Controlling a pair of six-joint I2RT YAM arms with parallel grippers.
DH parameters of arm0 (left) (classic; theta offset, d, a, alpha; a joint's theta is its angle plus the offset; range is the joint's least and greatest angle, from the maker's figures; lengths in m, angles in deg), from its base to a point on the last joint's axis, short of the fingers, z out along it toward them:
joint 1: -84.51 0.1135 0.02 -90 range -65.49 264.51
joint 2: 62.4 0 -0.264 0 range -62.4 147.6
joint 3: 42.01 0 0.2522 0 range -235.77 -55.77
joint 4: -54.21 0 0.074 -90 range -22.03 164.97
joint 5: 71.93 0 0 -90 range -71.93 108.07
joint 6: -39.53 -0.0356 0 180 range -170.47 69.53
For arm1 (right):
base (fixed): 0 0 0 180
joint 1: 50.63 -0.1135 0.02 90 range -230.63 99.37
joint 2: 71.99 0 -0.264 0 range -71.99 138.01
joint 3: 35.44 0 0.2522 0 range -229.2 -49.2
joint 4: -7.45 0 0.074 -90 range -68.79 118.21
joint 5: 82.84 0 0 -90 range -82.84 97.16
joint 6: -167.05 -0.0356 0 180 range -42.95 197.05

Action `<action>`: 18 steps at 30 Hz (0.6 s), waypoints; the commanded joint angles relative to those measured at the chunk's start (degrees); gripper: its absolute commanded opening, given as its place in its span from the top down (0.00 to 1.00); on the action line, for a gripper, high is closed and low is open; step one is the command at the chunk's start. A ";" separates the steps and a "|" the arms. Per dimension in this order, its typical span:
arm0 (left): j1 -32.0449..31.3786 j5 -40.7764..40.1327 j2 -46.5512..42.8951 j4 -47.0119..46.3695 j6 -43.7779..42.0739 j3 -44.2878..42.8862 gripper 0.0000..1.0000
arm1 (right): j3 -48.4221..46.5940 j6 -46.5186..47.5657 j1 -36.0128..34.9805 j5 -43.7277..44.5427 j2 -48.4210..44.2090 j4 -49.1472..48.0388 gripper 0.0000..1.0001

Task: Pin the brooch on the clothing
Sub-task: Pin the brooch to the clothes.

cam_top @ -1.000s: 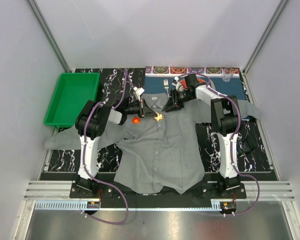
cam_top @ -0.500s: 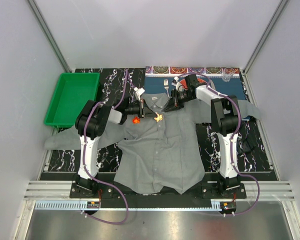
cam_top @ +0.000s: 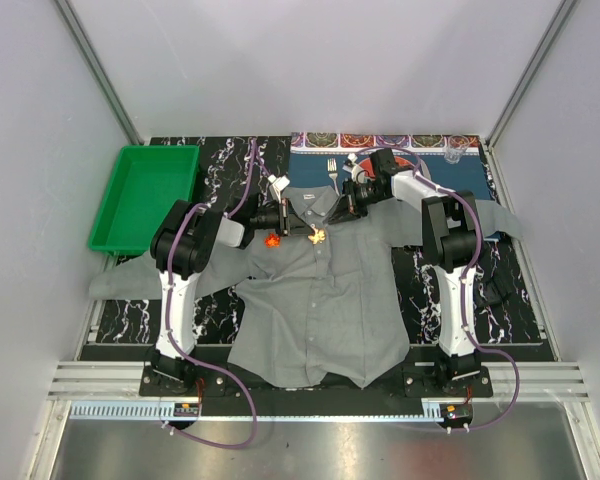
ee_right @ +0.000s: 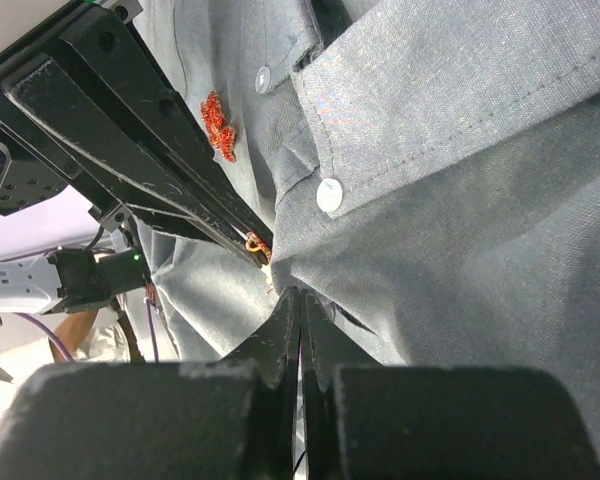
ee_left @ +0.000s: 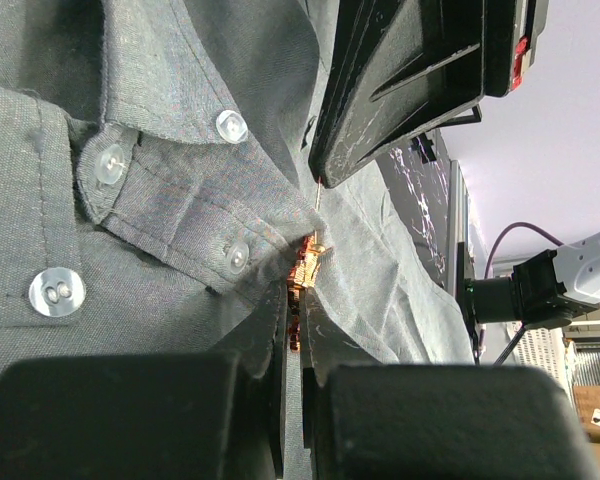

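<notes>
The clothing [cam_top: 320,300], a grey button-up shirt, lies spread flat with its collar away from the arms. The brooch [cam_top: 318,236] sits just below the collar. My left gripper [cam_top: 302,230] is shut on the brooch [ee_left: 305,270], whose thin pin points up at the right gripper's fingertips [ee_left: 325,172]. In the right wrist view my right gripper [ee_right: 300,292] is shut, its tips against a fold of the clothing [ee_right: 460,200], a little way from the brooch's loop [ee_right: 255,243]. Whether it pinches fabric or pin is hidden.
A small red ornament [cam_top: 272,240] lies on the shirt left of the brooch, and shows as a red ornament [ee_right: 218,125] in the right wrist view. A green tray [cam_top: 145,195] stands at the far left. Behind the collar, a blue placemat [cam_top: 460,172] holds a fork [cam_top: 332,168].
The right gripper's jaws have closed at the fabric next to the brooch. Both arms and the brooch have stayed where they were.
</notes>
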 commanded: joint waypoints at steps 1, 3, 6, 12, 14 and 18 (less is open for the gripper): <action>-0.44 -0.36 -0.77 -3.18 -0.39 -2.48 1.00 | 1.22 0.69 -1.80 -2.49 -3.09 -0.66 1.00; -0.53 -0.27 -0.77 -3.27 -0.39 -2.39 1.00 | 1.84 0.60 -1.72 -2.40 -3.53 -1.27 1.00; -0.35 -0.19 -0.85 -3.18 -0.57 -2.22 1.00 | 2.45 0.86 -1.80 -2.84 -3.89 -1.28 1.00; -0.35 -0.18 -0.68 -3.00 -0.83 -2.22 1.00 | 1.84 0.86 -1.72 -1.79 -2.92 -0.40 0.62; -0.44 -0.10 -0.59 -2.92 -0.92 -2.39 1.00 | 1.31 0.43 -1.80 -2.49 -2.22 -0.31 0.58; -0.44 -0.01 -0.50 -2.92 -1.01 -2.48 1.00 | 0.61 -0.01 -1.80 -3.81 -1.34 -0.57 0.58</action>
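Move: The brooch is in the left fingers, its body about 1 cm right and 1 cm back of the left hand point, at its height. From the shut right fingers the brooch lies roughly 3 cm back and 2 cm left, at about their height, with its pin reaching up to their tips. The collar button sits some 2 cm ahead and 1 cm left of the right hand, 1 cm lower; the orange brooch about 4 cm back, 12 cm left and 2 cm lower. Hold the brooch dead still in the left gripper, fingers shut. Ease the closed right fingertips, which still have the end of the brooch's pin between them, down about half a centimetre; then open them to a bit under half wide and let go of the pin while drawing back about 0.5 cm towards the brooch, the wrist unturned. ##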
